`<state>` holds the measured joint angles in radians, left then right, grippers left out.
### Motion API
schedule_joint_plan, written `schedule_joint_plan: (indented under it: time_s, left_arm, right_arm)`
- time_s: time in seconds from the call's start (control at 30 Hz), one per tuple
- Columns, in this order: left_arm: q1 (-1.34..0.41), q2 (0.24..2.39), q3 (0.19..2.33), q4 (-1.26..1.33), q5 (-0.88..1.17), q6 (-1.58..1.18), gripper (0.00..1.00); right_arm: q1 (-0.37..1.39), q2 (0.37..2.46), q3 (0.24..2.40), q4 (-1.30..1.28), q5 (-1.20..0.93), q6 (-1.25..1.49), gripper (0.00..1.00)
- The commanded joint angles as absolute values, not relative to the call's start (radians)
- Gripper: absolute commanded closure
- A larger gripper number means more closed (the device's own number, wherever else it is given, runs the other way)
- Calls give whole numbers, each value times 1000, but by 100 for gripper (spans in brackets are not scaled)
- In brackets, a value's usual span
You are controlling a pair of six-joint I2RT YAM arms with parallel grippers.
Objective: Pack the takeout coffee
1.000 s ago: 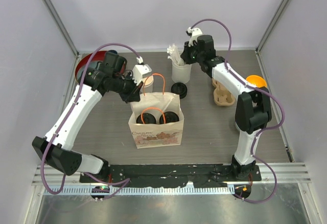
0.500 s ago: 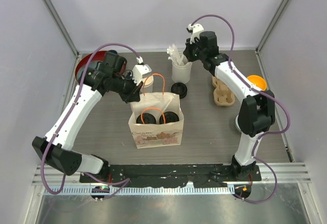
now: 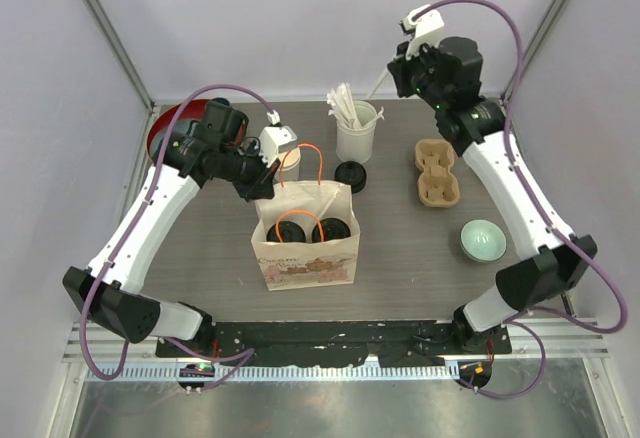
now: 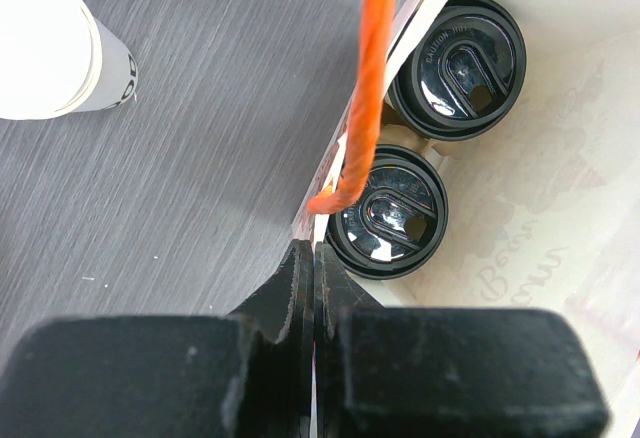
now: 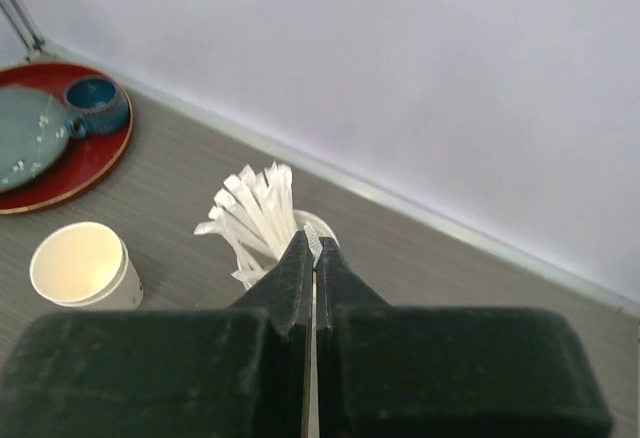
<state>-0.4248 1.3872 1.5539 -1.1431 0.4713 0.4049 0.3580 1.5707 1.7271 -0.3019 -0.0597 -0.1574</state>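
Observation:
Two takeout coffee cups with black lids (image 4: 458, 53) (image 4: 388, 218) stand side by side inside a printed paper bag (image 3: 305, 253) with orange handles (image 4: 370, 88). My left gripper (image 4: 314, 253) is shut on the bag's back rim, also visible from above (image 3: 268, 180). An open white paper cup (image 3: 290, 161) (image 4: 50, 43) stands on the table behind the bag, and a loose black lid (image 3: 350, 175) lies to its right. My right gripper (image 5: 314, 245) (image 3: 398, 66) is raised above the back of the table, shut on one white stick (image 3: 380, 82).
A white cylinder of white sticks (image 3: 355, 130) (image 5: 255, 208) stands at the back centre. A tan pulp carrier (image 3: 437, 171) and a green bowl (image 3: 481, 239) sit to the right. A red tray (image 3: 165, 128) (image 5: 60, 148) with blue dishes is at the back left.
My right arm has risen and swung right, away from the stick cylinder, taking one stick with it. The green bowl has come into view. The left arm has not moved.

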Motion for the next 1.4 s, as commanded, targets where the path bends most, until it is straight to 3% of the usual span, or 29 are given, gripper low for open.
schedule_joint_plan:
  time_s: [0.0, 0.23, 0.4, 0.63, 0.7, 0.77, 0.83, 1.03, 1.37]
  left_arm:
    - [-422, 1370, 1588, -1146, 482, 414, 100]
    - [-420, 1356, 1575, -1124, 471, 396, 100]
    - [-422, 1345, 1568, -1120, 471, 394, 100]
    - [-422, 1328, 1554, -1111, 474, 391, 100]
    - [-420, 1325, 1552, -1108, 477, 388, 100]
    - [-420, 1325, 1552, -1103, 483, 384, 100]
    - [-420, 1325, 1551, -1103, 483, 384, 100]
    - [-422, 1324, 1554, -1112, 482, 382, 100]
    - [-420, 1330, 1555, -1121, 492, 391, 100]
  right_arm:
    - [364, 1444, 1781, -290, -54, -178, 99]
    - [362, 1323, 1810, -321, -225, -65, 99]
    - [364, 1206, 1752, -304, -596, 108, 99]
    - [364, 1049, 1548, -287, -857, 201, 99]
    - [367, 1003, 1436, -125, -902, 259, 99]
    - [386, 977, 1255, 107, -910, 360, 99]
    - [420, 974, 1156, 175, -885, 365, 99]
    - [620, 1044, 1225, -127, -658, 17, 99]
    - [702, 1189, 1262, -169, -465, -110, 99]
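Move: The right hand already holds a straw high up; the open bag's middle lies about 26 cm back, 17 cm left and 28 cm below. The straw holder is 5 cm ahead and 5 left, 32 below; the loose black lid 5 back, 5 left; the white cup stack 4 back, 21 left. The left hand still grips the bag's rim, the bag's middle some 5 cm back, 10 right and 13 below it. The right hand swings the straw up and back some 27 cm, turning counter-clockwise, then down-left over the bag. ##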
